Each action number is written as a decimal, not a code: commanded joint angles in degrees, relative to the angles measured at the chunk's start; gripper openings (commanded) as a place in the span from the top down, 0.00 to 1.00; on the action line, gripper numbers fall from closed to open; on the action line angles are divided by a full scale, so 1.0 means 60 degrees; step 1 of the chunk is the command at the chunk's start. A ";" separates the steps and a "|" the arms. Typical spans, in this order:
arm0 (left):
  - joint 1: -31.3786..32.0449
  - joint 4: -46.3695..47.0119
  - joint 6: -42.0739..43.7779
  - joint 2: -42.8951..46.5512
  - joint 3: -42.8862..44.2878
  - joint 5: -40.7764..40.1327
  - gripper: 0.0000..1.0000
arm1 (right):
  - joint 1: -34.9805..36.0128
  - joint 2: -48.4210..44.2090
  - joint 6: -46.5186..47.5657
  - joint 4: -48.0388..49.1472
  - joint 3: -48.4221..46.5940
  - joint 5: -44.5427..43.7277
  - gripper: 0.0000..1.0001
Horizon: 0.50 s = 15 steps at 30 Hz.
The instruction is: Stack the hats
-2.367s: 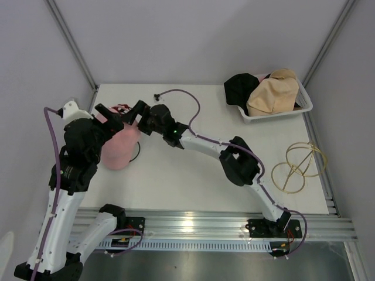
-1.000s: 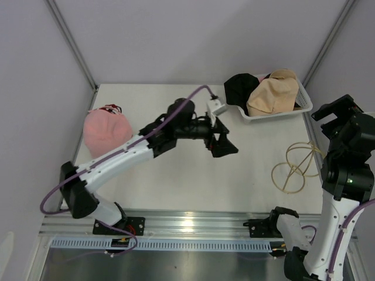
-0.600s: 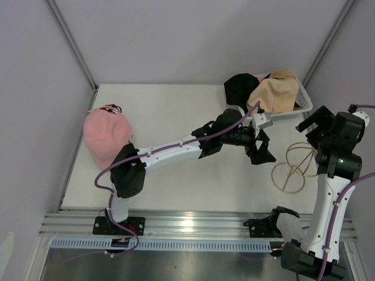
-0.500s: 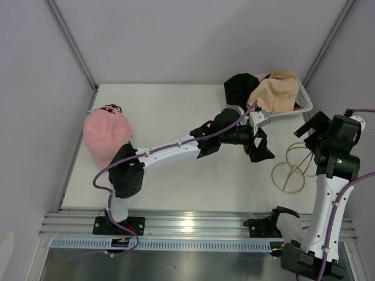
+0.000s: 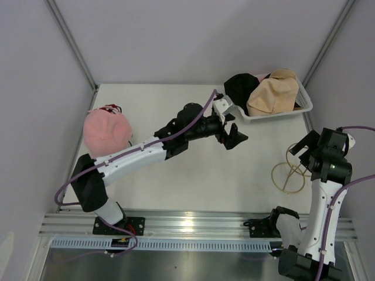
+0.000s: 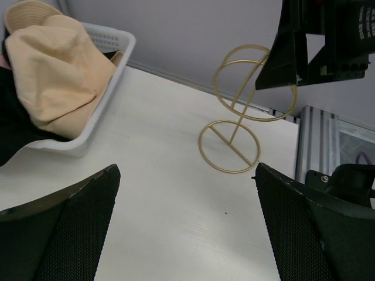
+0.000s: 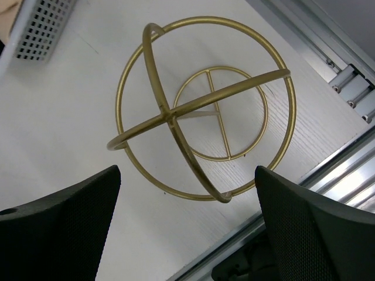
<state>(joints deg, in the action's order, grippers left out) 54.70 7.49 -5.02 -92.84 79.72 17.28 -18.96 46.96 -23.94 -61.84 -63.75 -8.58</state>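
Observation:
A pink cap (image 5: 106,133) lies at the table's left edge over a red cap (image 5: 112,108), of which only a bit shows. A black hat (image 5: 239,88) and a tan hat (image 5: 273,94) sit in the white basket (image 5: 304,104) at the back right. My left gripper (image 5: 233,140) reaches across mid-table, open and empty, just in front of the basket. In the left wrist view the tan hat (image 6: 54,65) and basket (image 6: 113,48) lie ahead to the left of my left gripper (image 6: 187,228). My right gripper (image 5: 303,147) hangs open and empty over the right side of the table.
A gold wire stand (image 5: 296,166) stands at the right edge of the table; it lies right under the right gripper (image 7: 187,228) in the right wrist view as crossed gold rings (image 7: 202,111). The metal rail (image 5: 193,225) runs along the near edge.
The left arm has reached rightward to the basket's front, still open. The right arm has come nearer the gold stand. The pink cap has moved left; the hats in the basket have not moved.

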 commanded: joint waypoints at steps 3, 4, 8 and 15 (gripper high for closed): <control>-0.0487 0.0744 -0.0146 0.1203 -0.1024 -0.0345 0.01 | -0.0033 0.0230 0.0123 0.0653 0.0150 -0.0167 0.01; -0.0532 0.0759 -0.0131 0.1278 -0.1142 -0.0331 0.01 | -0.0033 0.0216 0.0211 0.0901 0.0252 -0.0138 0.01; -0.0737 0.0613 -0.0087 0.1542 -0.1377 -0.0404 0.01 | -0.0033 0.0230 0.0358 0.1342 0.0516 0.0082 0.11; -0.0927 0.0701 0.0030 0.2025 -0.1832 -0.0565 0.00 | -0.0019 0.0201 0.0373 0.1416 0.0839 0.0287 0.70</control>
<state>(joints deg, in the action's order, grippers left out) 49.84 8.91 -5.50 -83.99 69.36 14.96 -18.98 48.84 -22.00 -55.46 -59.02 -7.81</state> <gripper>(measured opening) 0.994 0.382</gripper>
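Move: The gold wire hat stand's middle is about 4 cm ahead of the right hand and 12 cm below it, neither left nor right, with its crossed top wires almost level with the fingertips. In the basket, the tan hat lies some 33 cm ahead and 9 cm left of this hand; the black hat is 33 cm ahead but 22 cm left. From the left hand, the stand is about 29 cm to the right, level with it in reach and 20 cm lower. The right fingers come onto one of the gold stand's top wires near where they cross, closing round it from wide open to well under half open, while the hand eases about 2 cm forward and 2 cm down without turning. The left hand, empty and open, draws away to the left, about 6 cm and a little forward. ##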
